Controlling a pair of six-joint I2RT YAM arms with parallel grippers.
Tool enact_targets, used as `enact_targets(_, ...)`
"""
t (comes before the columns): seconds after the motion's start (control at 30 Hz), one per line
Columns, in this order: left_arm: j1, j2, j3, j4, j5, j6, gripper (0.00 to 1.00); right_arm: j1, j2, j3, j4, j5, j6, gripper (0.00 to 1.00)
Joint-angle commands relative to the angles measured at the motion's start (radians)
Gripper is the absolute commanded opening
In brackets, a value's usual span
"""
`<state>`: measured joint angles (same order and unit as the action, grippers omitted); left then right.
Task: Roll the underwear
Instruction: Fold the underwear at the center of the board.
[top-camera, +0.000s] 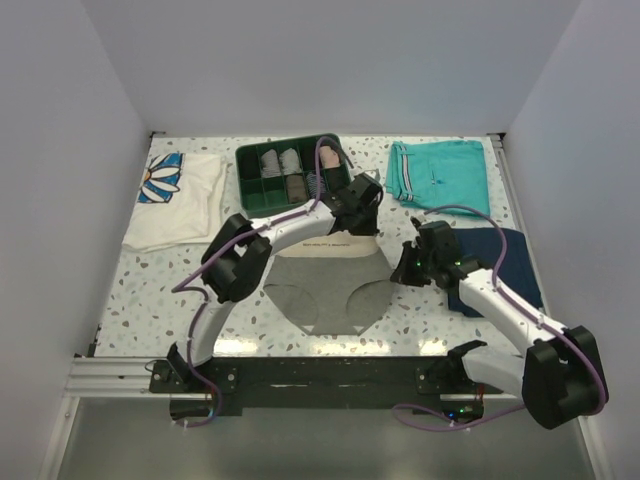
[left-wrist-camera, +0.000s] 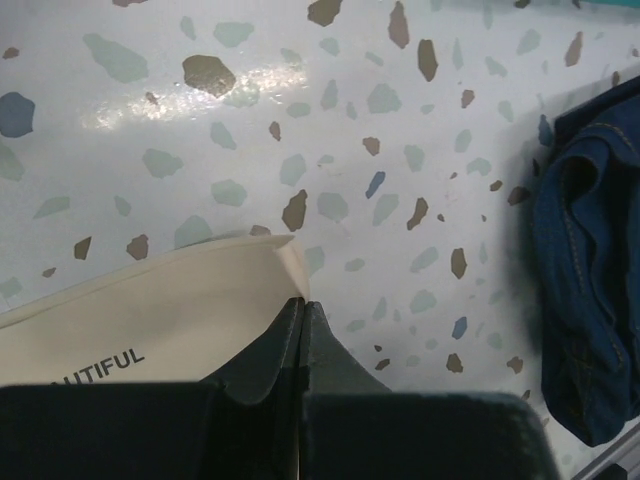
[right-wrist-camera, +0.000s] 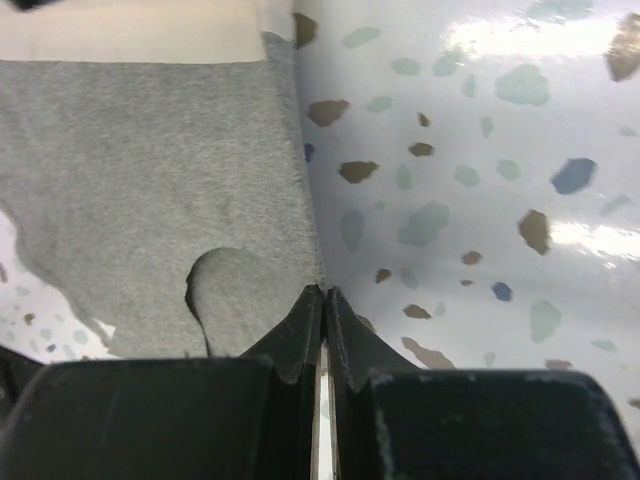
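The underwear (top-camera: 325, 285) lies spread flat mid-table: grey cloth with a beige waistband (top-camera: 330, 243) along its far edge. My left gripper (top-camera: 370, 226) is at the waistband's far right corner. In the left wrist view, the left gripper (left-wrist-camera: 302, 300) is shut on the tip of that beige corner (left-wrist-camera: 150, 310), which bears printed lettering. My right gripper (top-camera: 398, 272) is at the garment's right side. The right wrist view shows the right gripper (right-wrist-camera: 324, 290) shut where the grey cloth's (right-wrist-camera: 150, 180) right edge runs in, with a small fold beside the left finger.
A green compartment tray (top-camera: 242, 185) with rolled garments stands at the back, just behind the left wrist. Teal shorts (top-camera: 440, 170) lie back right. A navy garment (top-camera: 500, 265) lies under the right arm, also visible as the navy garment (left-wrist-camera: 585, 290). A white daisy shirt (top-camera: 180, 200) lies back left.
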<state>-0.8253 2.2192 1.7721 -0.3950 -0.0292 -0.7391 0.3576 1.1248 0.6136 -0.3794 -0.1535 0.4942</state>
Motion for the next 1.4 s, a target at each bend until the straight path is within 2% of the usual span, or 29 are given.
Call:
enact_targets(0.0, -0.015, -0.047, 0.03, 0.059, 0.023, 0.007, 0.0, -0.005, -0.007, 0.052, -0.114, 0.065, -0.034, 0.0)
enact_targets(0.33, -0.015, -0.098, 0.003, 0.07, 0.006, 0.041, 0.0, -0.003, -0.013, 0.143, -0.115, -0.095, -0.01, 0.05)
enact_targets(0.57, 0.011, -0.168, -0.091, 0.125, 0.009, 0.047, 0.0, 0.01, 0.016, 0.155, -0.124, -0.103, 0.018, 0.06)
enact_targets(0.87, 0.058, -0.268, -0.22, 0.168, 0.015, 0.063, 0.0, 0.173, 0.053, 0.195, -0.09, -0.023, 0.098, 0.06)
enact_targets(1.37, 0.175, -0.437, -0.442, 0.243, 0.087, 0.135, 0.0, 0.355, 0.161, 0.313, -0.049, 0.02, 0.204, 0.06)
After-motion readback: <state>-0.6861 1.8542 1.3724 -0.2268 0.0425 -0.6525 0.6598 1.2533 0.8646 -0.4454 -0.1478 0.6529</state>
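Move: The left hand holds the right end of the waistband; the waistband's opposite end lies about 26 cm to its left, level ahead and 4 cm lower. From that hand the green organizer is some 15 cm ahead and 22 cm left, the teal cloth 15 cm ahead and 17 cm right. The right hand pinches the underwear's right edge; the opposite leg edge is about 33 cm left, 2 cm back and 5 cm lower, the folded jeans 26 cm right and 2 cm ahead. Rightward first, by only a centimetre or so, both shut grippers keep their pinch on the underwear's right edge; then they rise and sweep left together, carrying that edge over the underwear towards its opposite side. Each ends about 10 cm left and 5 cm higher than it began, the right wrist turning some 10 degrees counter-clockwise. ##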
